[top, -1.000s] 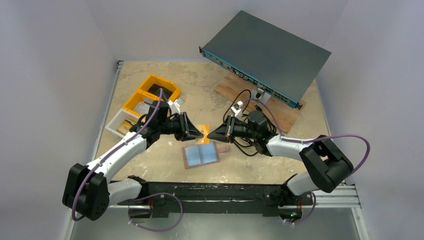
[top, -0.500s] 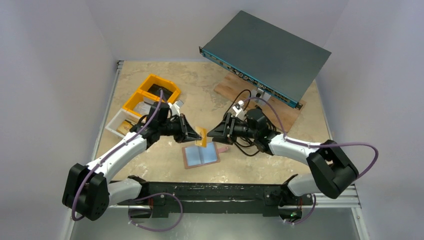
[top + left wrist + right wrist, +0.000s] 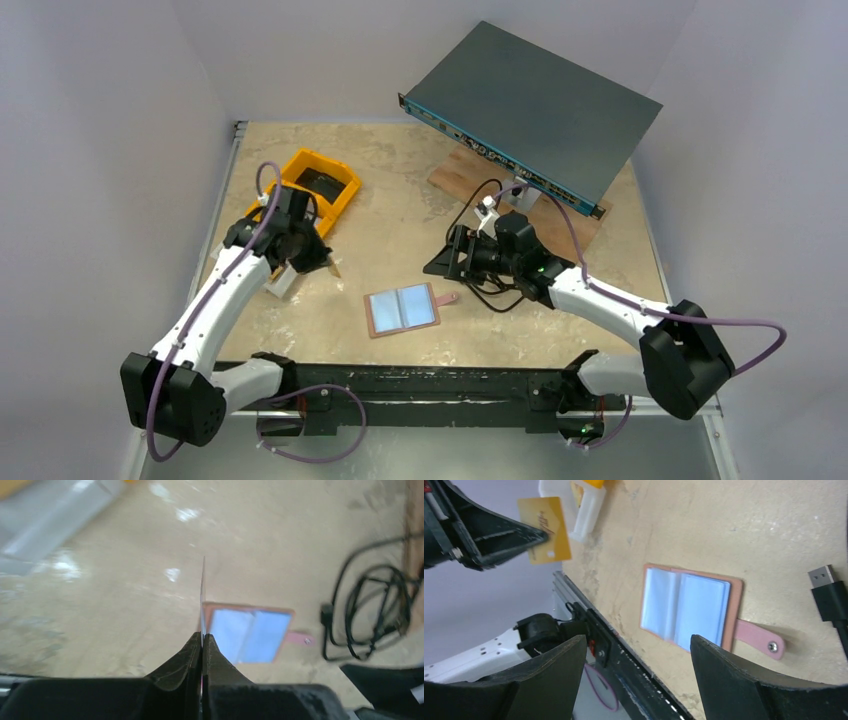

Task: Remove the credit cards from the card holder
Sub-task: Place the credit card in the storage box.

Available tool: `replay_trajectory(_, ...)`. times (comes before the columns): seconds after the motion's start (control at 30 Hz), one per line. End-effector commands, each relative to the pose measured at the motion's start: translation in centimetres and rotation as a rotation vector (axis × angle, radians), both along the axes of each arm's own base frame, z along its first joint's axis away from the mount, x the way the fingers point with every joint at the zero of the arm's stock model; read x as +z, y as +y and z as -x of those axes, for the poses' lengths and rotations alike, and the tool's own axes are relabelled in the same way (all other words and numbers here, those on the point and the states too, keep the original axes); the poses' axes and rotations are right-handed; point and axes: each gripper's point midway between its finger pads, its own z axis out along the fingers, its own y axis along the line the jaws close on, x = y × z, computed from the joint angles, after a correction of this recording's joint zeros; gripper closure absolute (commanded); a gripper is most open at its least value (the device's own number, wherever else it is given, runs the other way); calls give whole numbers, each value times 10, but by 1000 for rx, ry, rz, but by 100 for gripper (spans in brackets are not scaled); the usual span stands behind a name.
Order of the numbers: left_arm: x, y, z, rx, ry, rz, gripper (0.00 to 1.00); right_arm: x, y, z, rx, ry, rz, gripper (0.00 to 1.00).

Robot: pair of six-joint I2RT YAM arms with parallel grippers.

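The card holder [image 3: 402, 308] lies open and flat on the table, pale blue inside with a tan rim and a pink snap strap [image 3: 758, 639]. It also shows in the left wrist view as the card holder [image 3: 247, 635] and in the right wrist view as the card holder [image 3: 686, 607]. My left gripper [image 3: 312, 256] is shut on a yellow credit card [image 3: 544, 530], held above the table near the bins. The left wrist view shows that credit card [image 3: 202, 595] edge-on between the closed left gripper [image 3: 202, 637] jaws. My right gripper [image 3: 436, 266] stands open and empty, right of the holder; its right gripper [image 3: 639, 640] jaws are wide apart.
A yellow bin [image 3: 318, 182] and a white bin [image 3: 283, 280] stand at the left. A grey network switch [image 3: 530, 105] rests on a wooden board [image 3: 560, 225] at the back right. Black cables [image 3: 490, 285] with a USB plug [image 3: 831, 597] lie under my right arm.
Both grippers met at the yellow card above the holder. The right one opened and drew back slightly; the left swung left toward the bins with the card.
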Motion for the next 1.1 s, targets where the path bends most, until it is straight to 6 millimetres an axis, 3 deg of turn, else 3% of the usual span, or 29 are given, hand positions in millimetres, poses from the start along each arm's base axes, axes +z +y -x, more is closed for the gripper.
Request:
replay_trajectory(0.0, 1, 81, 9, 184, 90, -338, 100, 8, -6, -11, -10, -103, 63, 24)
replay_trajectory(0.23, 2, 139, -5, 327, 187, -574, 100, -1, -9, -9, 7, -118, 88, 24)
replay_trajectory(0.47, -8, 180, -31, 419, 282, -654, 100, -6, -9, -5, 39, -123, 94, 25)
replay_trajectory(0.8, -32, 198, -53, 433, 369, -619, 97, -11, -13, -2, 35, -130, 105, 26)
replay_trajectory(0.93, -37, 200, -56, 426, 385, -613, 87, -13, -17, -2, 24, -135, 127, 25)
replay_trajectory(1.07, -36, 199, -56, 418, 377, -594, 70, -17, -21, -3, 12, -134, 153, 25)
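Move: The left hand, gripping the gold card, has the white box about 22 cm to its left and 3 cm ahead, some 12 cm lower. The yellow box's middle compartment lies roughly 13 cm ahead and 13 cm left, and the opened card holder about 13 cm back and 16 cm right, both well below. From the right hand, the white box lies some 47 cm left and 4 cm ahead, also lower. The left fingers keep their pinch on the gold card as the hand sweeps about 20 cm left, slowing over the white box and reaching some 4 cm farther forward while sinking 5 cm. The wrist swings the fingers' forward lean round to a lean leftward, still pointing down, then the fingers part about a quarter and let go of the card. The open, empty right hand eases down about 2 cm. ##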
